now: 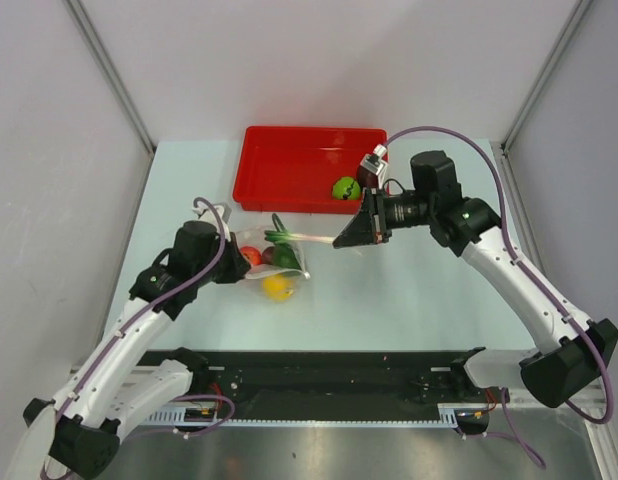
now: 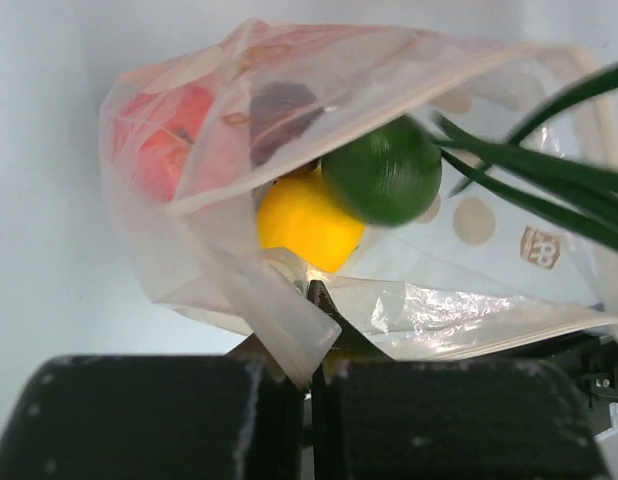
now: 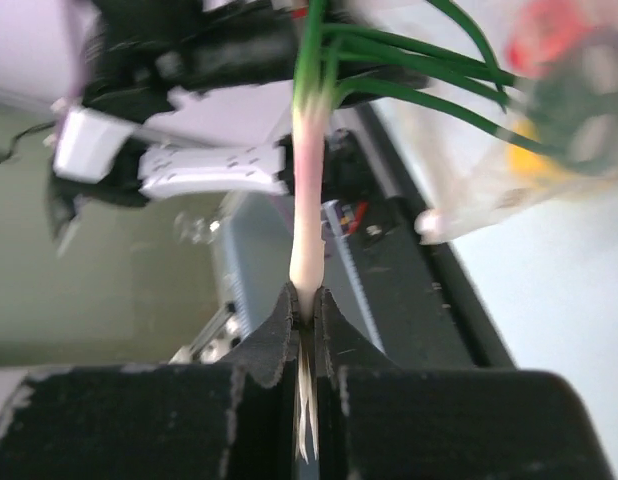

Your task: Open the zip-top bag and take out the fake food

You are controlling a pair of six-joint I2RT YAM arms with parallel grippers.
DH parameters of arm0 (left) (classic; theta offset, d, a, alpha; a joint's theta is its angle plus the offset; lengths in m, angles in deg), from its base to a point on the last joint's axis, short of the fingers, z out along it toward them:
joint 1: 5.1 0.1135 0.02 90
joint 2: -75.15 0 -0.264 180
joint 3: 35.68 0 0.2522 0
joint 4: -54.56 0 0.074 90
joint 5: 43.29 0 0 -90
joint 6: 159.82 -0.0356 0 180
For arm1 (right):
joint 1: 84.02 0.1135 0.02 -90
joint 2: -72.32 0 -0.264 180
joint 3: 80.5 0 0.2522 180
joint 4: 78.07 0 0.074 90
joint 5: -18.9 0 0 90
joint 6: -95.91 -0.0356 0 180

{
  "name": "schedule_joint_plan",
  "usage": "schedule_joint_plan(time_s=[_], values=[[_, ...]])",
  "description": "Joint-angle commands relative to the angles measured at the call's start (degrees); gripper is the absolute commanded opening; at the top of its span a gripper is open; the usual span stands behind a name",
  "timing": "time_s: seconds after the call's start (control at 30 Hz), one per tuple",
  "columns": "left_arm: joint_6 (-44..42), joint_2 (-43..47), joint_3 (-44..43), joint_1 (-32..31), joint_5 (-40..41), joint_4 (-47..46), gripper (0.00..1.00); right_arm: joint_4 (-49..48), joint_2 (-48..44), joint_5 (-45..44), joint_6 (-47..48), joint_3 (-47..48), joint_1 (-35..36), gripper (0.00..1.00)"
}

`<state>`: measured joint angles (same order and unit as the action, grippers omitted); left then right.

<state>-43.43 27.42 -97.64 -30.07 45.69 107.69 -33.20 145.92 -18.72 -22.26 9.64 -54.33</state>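
The clear zip-top bag (image 1: 289, 272) lies at mid-table, and my left gripper (image 1: 239, 270) is shut on its left edge. Through the plastic of the zip-top bag (image 2: 469, 230), the left wrist view shows a red ball (image 2: 164, 140), a dark maroon piece (image 2: 282, 108), a green ball (image 2: 382, 170) and a yellow ball (image 2: 307, 222). The left gripper (image 2: 314, 300) pinches a fold of the film. My right gripper (image 1: 341, 238) is shut on the white stalk of the green onion (image 3: 307, 200). The onion's leaves (image 1: 282, 237) still reach into the bag's mouth.
A red tray (image 1: 289, 160) stands at the back with a bright green ball (image 1: 346, 188) in its right corner. The black rail (image 1: 319, 385) with both arm bases runs along the near edge. Grey walls close in the left and right sides.
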Motion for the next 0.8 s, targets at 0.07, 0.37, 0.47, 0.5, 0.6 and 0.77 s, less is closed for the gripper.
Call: schedule_joint_plan(time_s=[0.07,0.37,0.47,0.5,0.6,0.77], values=[[-0.56,-3.08,-1.37,0.89,-0.57,0.26,0.0,-14.72,-3.73,14.4,-11.81,0.17,0.64,0.0],[-0.03,-3.87,-0.75,0.98,-1.0,0.79,0.0,-44.04,-3.12,3.2,-29.15,0.78,-3.15,0.0],[0.41,-3.25,-0.49,1.07,-1.35,1.32,0.0,-43.15,0.83,-3.57,-23.97,1.75,-3.68,0.0],[0.5,-3.08,-0.31,1.07,-1.62,1.84,0.0,-42.46,2.15,-4.99,-20.56,3.15,-3.76,0.0],[0.59,-2.03,-0.31,1.07,-2.67,2.55,0.0,-39.03,8.56,-10.26,-13.88,7.27,-3.76,0.0],[-0.11,-0.53,-0.57,1.07,-3.64,2.99,0.0,-35.79,18.22,-18.53,-3.14,13.87,-3.94,0.0]])
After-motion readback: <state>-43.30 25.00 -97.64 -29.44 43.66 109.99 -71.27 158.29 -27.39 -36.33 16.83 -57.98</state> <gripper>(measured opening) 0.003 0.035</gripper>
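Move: The spring onion is already in the right fingers, its leaves still over the bag's mouth. The red tray's middle lies about 40 cm ahead of the right hand, 6 cm to its left and 29 cm below. The green melon in the tray is some 36 cm ahead, 4 cm right; the bag's middle is roughly 12 cm ahead, 15 cm left, 27 cm below. From the left hand, the tray's middle is about 38 cm ahead, 16 cm right. The spring onion, still pinched at its root end, is lifted about 11 cm by the right hand, which eases slightly back, then sweeps forward at growing speed towards the tray, ending some 13 cm farther out and sinking a little. The wrist tips the fingers up to about level and swings clockwise. The left hand keeps its pinch on the bag's rim, settling a couple of centimetres. ##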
